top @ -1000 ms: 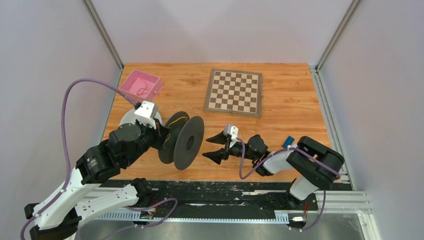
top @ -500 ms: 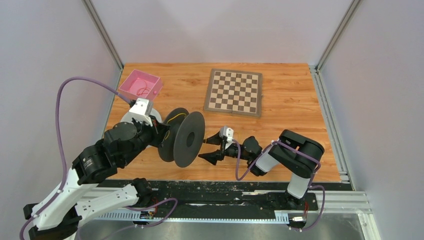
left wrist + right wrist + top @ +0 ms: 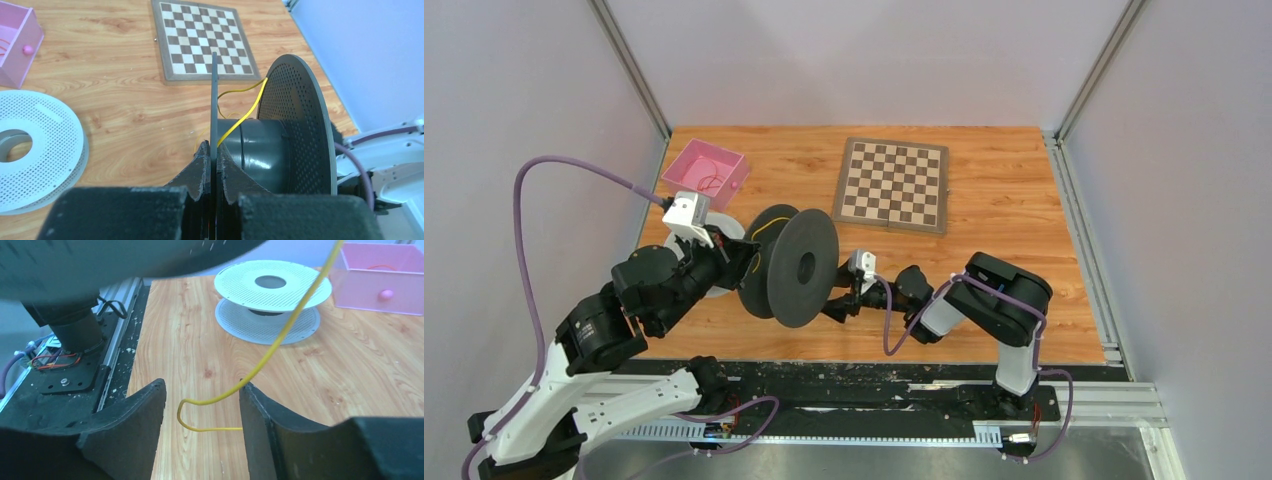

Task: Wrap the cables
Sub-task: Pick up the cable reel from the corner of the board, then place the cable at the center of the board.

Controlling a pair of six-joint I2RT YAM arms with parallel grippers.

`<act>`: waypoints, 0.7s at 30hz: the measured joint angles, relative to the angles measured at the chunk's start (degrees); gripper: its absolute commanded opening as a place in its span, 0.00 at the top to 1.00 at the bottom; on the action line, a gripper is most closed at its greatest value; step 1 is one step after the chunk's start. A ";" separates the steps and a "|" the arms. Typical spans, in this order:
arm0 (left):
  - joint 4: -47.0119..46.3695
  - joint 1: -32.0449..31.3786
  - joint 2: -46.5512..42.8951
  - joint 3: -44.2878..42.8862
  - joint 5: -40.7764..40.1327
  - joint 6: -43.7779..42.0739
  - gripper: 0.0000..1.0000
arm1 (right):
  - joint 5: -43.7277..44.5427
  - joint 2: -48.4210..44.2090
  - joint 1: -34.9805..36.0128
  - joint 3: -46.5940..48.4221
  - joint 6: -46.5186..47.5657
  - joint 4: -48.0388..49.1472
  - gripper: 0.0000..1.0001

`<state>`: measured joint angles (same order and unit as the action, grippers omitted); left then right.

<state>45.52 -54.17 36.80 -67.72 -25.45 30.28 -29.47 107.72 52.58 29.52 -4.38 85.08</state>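
A black spool (image 3: 789,265) is held in the air over the table's middle left. My left gripper (image 3: 214,146) is shut on its near thin flange (image 3: 214,95). The yellow cable (image 3: 245,115) leaves the spool's dark core (image 3: 260,155) and arcs over the wood. In the right wrist view the cable (image 3: 280,342) drops to a hooked end lying between the spread fingers of my right gripper (image 3: 202,385), touching the right finger. That right gripper (image 3: 832,298) is open, just right of the spool. The orange-red cable (image 3: 711,183) lies looped inside the pink box (image 3: 707,170).
A white perforated spool (image 3: 35,145) lies flat left of the black one, near the pink box (image 3: 17,45). A chessboard (image 3: 894,185) sits at the back centre. The black rail and arm base (image 3: 75,335) line the table's near edge.
My right gripper has travelled left up to the spool and its jaws have narrowed a little. The left arm has lifted the spool slightly, still gripping the flange.
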 measured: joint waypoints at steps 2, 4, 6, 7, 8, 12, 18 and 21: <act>-0.76 0.00 0.00 -0.39 0.04 0.57 1.00 | -0.83 1.01 0.24 0.61 -0.15 0.00 0.65; -1.36 0.00 0.15 -0.66 -0.35 1.09 1.00 | -1.55 1.60 0.48 0.76 -0.37 0.04 0.84; -1.16 0.00 0.79 -1.27 -1.44 1.51 1.00 | -1.81 1.70 0.59 0.72 -0.72 0.04 0.98; -1.14 0.00 1.31 -1.66 -2.43 1.66 1.00 | -1.57 1.68 0.63 0.48 -0.98 0.11 1.00; -0.66 0.00 1.95 -2.25 -3.61 1.92 1.00 | -1.31 1.51 0.66 -0.04 -1.09 0.04 1.00; 2.73 0.33 6.62 -7.69 -9.94 2.40 1.00 | 1.75 -1.57 0.66 -5.84 -1.62 -0.02 1.00; 2.51 3.58 9.75 -10.19 -13.57 1.25 1.00 | 5.16 -10.49 0.81 -11.26 -2.56 -0.87 1.00; 3.61 7.43 12.17 -12.17 -11.85 1.14 1.00 | 5.42 -13.00 1.55 -11.04 -1.46 -2.75 1.00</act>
<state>49.12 -46.74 48.97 -79.90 -37.30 31.42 -24.05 94.72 54.13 18.48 -5.85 82.32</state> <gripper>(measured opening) 0.026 0.003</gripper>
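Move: The yellow cable runs between the right hand's open fingers, about 1 cm left of its point. The held grey reel's middle is about 16 cm above and 3 cm left of that hand, level ahead. The left hand grips the reel's near flange, its middle 6 cm right, 2 cm ahead, 6 cm below. From the left hand, the pink box lies roughly 34 cm ahead, 21 left; the white reel 12 ahead, 18 left; both about 31 below. Forward and to its left, about 6 cm with some 3 cm of rise, the left hand carries the grey reel towards the pink box, turning about 20 degrees counter-clockwise and keeping its flange grip. The right hand shuts fully on the yellow cable, then draws it about 4 cm right and a little back, dipping before rising again. ##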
